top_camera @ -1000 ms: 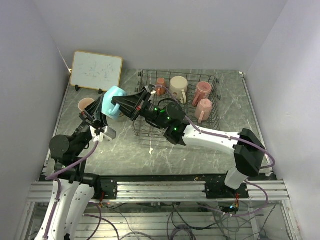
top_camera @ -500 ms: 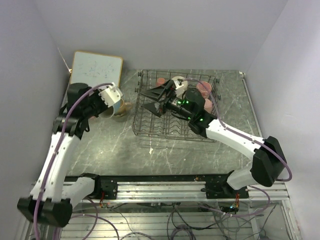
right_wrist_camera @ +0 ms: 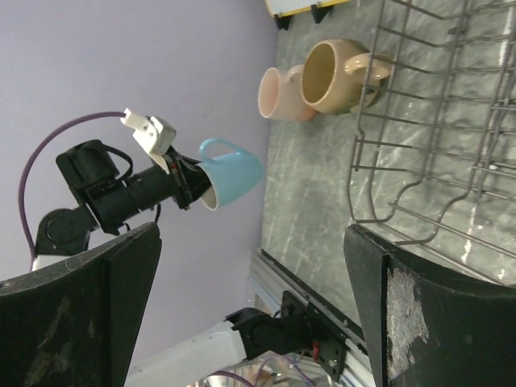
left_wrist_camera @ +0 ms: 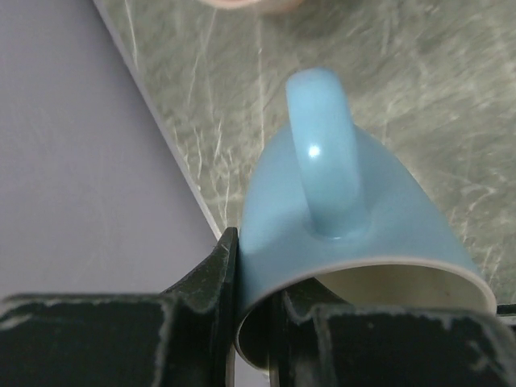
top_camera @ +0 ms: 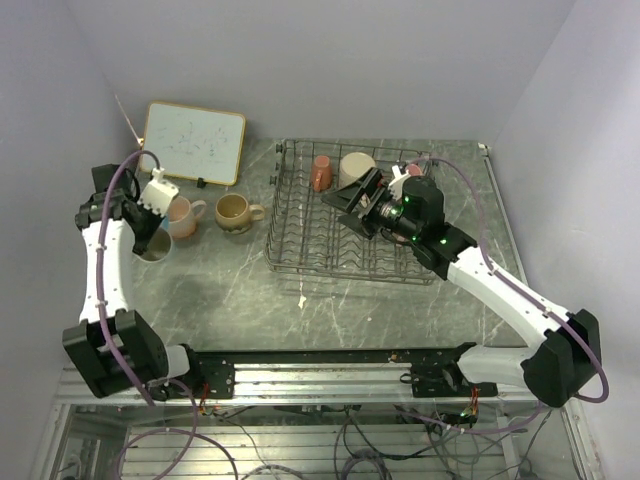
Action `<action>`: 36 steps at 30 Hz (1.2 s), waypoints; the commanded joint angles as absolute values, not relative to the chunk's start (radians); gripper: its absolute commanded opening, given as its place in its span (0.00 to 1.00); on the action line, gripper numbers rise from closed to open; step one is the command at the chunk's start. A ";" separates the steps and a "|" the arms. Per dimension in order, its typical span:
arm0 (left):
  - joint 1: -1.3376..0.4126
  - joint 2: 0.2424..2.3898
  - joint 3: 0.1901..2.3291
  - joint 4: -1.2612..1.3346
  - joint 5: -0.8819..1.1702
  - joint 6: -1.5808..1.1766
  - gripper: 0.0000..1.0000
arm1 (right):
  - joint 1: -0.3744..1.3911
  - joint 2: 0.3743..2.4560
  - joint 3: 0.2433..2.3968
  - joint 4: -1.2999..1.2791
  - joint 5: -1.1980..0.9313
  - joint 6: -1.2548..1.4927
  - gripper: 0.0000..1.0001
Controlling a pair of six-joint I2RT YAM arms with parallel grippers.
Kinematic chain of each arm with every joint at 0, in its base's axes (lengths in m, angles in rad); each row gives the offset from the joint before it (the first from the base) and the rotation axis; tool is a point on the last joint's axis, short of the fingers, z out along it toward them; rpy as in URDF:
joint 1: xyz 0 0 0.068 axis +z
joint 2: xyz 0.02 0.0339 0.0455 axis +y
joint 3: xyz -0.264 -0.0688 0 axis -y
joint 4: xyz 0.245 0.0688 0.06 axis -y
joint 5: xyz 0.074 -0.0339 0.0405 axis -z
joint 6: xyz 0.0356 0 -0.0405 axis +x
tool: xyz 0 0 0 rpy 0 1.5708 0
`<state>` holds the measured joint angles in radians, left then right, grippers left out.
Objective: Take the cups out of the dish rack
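Note:
My left gripper (left_wrist_camera: 254,314) is shut on the rim of a light blue cup (left_wrist_camera: 347,210), one finger inside and one outside, handle up. It holds the cup over the table's far left edge (top_camera: 157,246). The right wrist view also shows this cup (right_wrist_camera: 234,179). A pink cup (top_camera: 183,215) and a tan cup (top_camera: 233,212) stand on the table left of the dish rack (top_camera: 300,240). A salmon cup (top_camera: 321,172) and a cream cup (top_camera: 355,168) sit in the rack's back row. My right gripper (top_camera: 352,208) is open and empty above the rack's middle.
A wood-framed whiteboard (top_camera: 192,142) leans at the back left. The left wall is very close to the blue cup. My right arm hides the right part of the rack. The table's metal front rail (top_camera: 330,355) runs along the near edge.
My left arm has swung the blue cup from the table's middle to the far left edge. My right gripper has let go of it and drawn back over the rack.

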<state>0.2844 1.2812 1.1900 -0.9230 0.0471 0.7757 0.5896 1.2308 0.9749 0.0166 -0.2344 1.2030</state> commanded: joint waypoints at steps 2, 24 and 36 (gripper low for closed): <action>0.397 1.380 1.250 -0.920 -0.010 0.675 0.07 | 0.567 1.222 1.032 -0.089 -0.210 1.084 0.96; 0.465 1.692 1.264 -0.853 0.058 0.403 0.07 | 0.526 1.265 1.101 -0.187 -0.197 0.951 0.97; 0.464 1.571 1.312 -0.924 0.074 0.464 1.00 | 0.524 1.495 1.335 -0.299 0.024 0.659 0.98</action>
<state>0.4633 1.6619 1.2366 -0.8776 0.0349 0.4366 0.5289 1.4147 1.2411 -0.2584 -0.0948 0.8124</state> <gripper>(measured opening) 0.935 0.979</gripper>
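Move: The left hand holds the blue cup by its rim; its standing spot lies about 14 cm below, 3 cm left and 2 cm back. From that hand the peach cup is some 11 cm ahead and 2 cm right, the brown cup 12 cm ahead and 17 cm right, both 14 cm down. From the empty right hand the cream cup is roughly 24 cm ahead, 5 cm right and 23 cm below; the small red cup stands 10 cm left of it. The left hand lowers the still-held blue cup about 11 cm while swinging some 5 cm left, turning about 30 degrees counter-clockwise and tipping its fingers steeper, sets the cup on the counter on the near side of the peach cup, then spreads its fingers wide off the rim and starts to rise. Meanwhile the open right hand drifts slightly right and down, then speeds up forward over the rack towards the cream cup, about 6 cm in all, its left-pointing fingers dipping towards the rack. ##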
